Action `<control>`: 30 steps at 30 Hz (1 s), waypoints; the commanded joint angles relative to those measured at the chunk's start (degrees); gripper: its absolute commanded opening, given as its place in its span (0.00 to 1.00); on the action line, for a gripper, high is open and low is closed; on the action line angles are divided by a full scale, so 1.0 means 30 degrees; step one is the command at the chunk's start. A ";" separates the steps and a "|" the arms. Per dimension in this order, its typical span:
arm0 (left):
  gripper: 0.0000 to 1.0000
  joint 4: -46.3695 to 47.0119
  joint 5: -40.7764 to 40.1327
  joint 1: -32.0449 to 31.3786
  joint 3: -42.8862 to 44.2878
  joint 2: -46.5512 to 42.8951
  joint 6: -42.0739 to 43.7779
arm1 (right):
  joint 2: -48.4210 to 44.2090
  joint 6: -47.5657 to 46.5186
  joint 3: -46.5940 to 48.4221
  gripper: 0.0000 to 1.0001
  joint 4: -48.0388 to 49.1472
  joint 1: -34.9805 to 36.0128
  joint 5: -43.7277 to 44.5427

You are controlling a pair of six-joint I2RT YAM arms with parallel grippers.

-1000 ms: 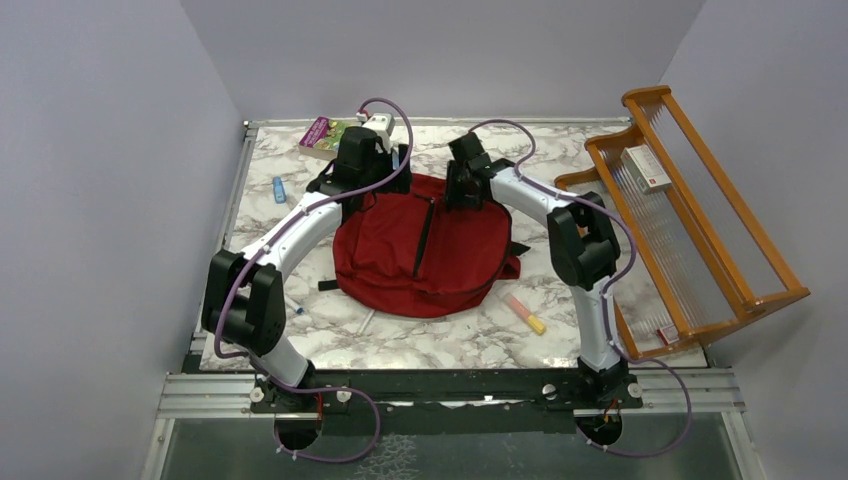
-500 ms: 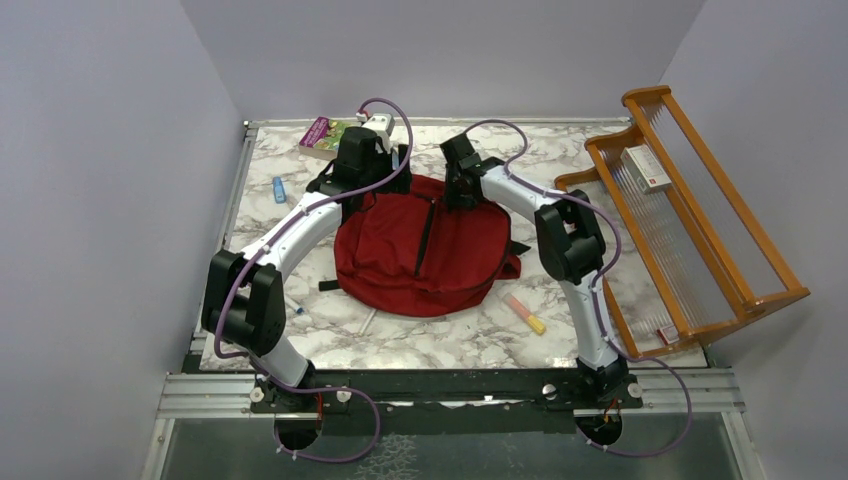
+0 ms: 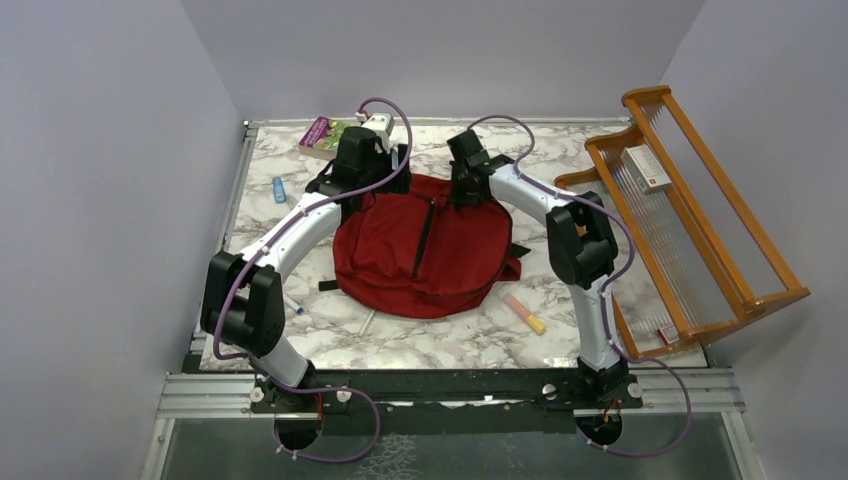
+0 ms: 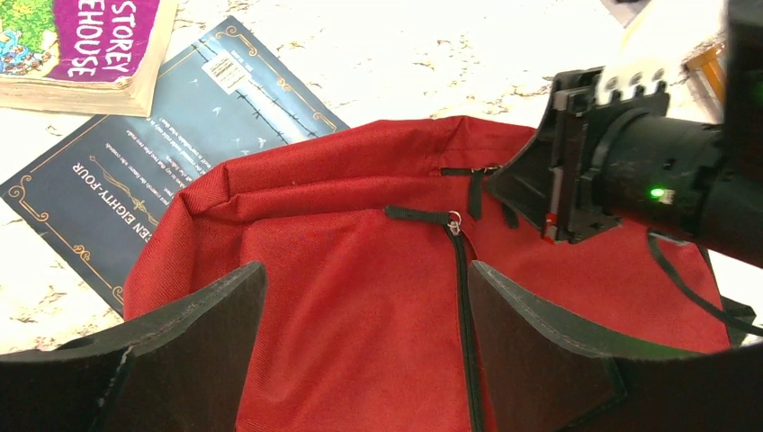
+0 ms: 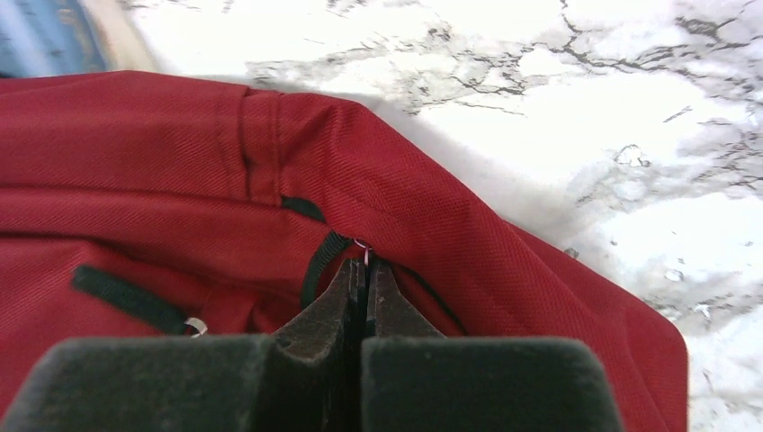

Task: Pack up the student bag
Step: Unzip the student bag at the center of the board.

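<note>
The student bag (image 3: 420, 250), red with black zippers, lies flat mid-table. My right gripper (image 5: 362, 263) is at its far top edge and is shut on the black zipper pull (image 5: 317, 261); a small metal ring shows at the fingertips. From above, the right gripper (image 3: 463, 193) sits on the bag's top rim. My left gripper (image 4: 367, 270) hovers open over the bag's red front (image 4: 360, 306), just left of the front zipper (image 4: 461, 297). Beyond the bag lie a purple book (image 4: 81, 45) and a dark blue book (image 4: 153, 153).
A wooden rack (image 3: 690, 220) leans at the right table edge with a small box (image 3: 645, 168) on it. An orange and yellow marker (image 3: 525, 313) lies right of the bag, and a blue item (image 3: 279, 189) lies near the left edge.
The right gripper has closed from partly open onto the zipper pull, and its wrist shifted slightly at the bag's top. The left arm has not moved.
</note>
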 commanded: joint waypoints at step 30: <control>0.79 0.2988 0.6594 -0.0393 0.0891 0.2067 -0.1262 | -0.5547 0.0079 -0.1203 0.01 0.3263 -0.3479 -1.3440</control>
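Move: The right hand's shut fingers already hold one black pull of the main zip at the student bag's top edge; the second pull is roughly 2 cm to their left and level with them. The front pocket pull sits some 5 cm left and 2 cm back from the right hand. From the left hand, the second pull is about 4 cm ahead, 9 cm right and 15 cm below, the front pocket pull 2 cm ahead, 6 cm right and 16 cm below. Keeping its pinch on the main zip's pull, the right hand hauls the bag's top edge up about 11 cm, fast at first, while rolling its left side up nearly 30 degrees and turning some 15 degrees counter-clockwise. The left hand, fingers wide open, waits, then swings about 5.5 cm right towards the lifted zip, turning clockwise and dipping again after a slight rise. ##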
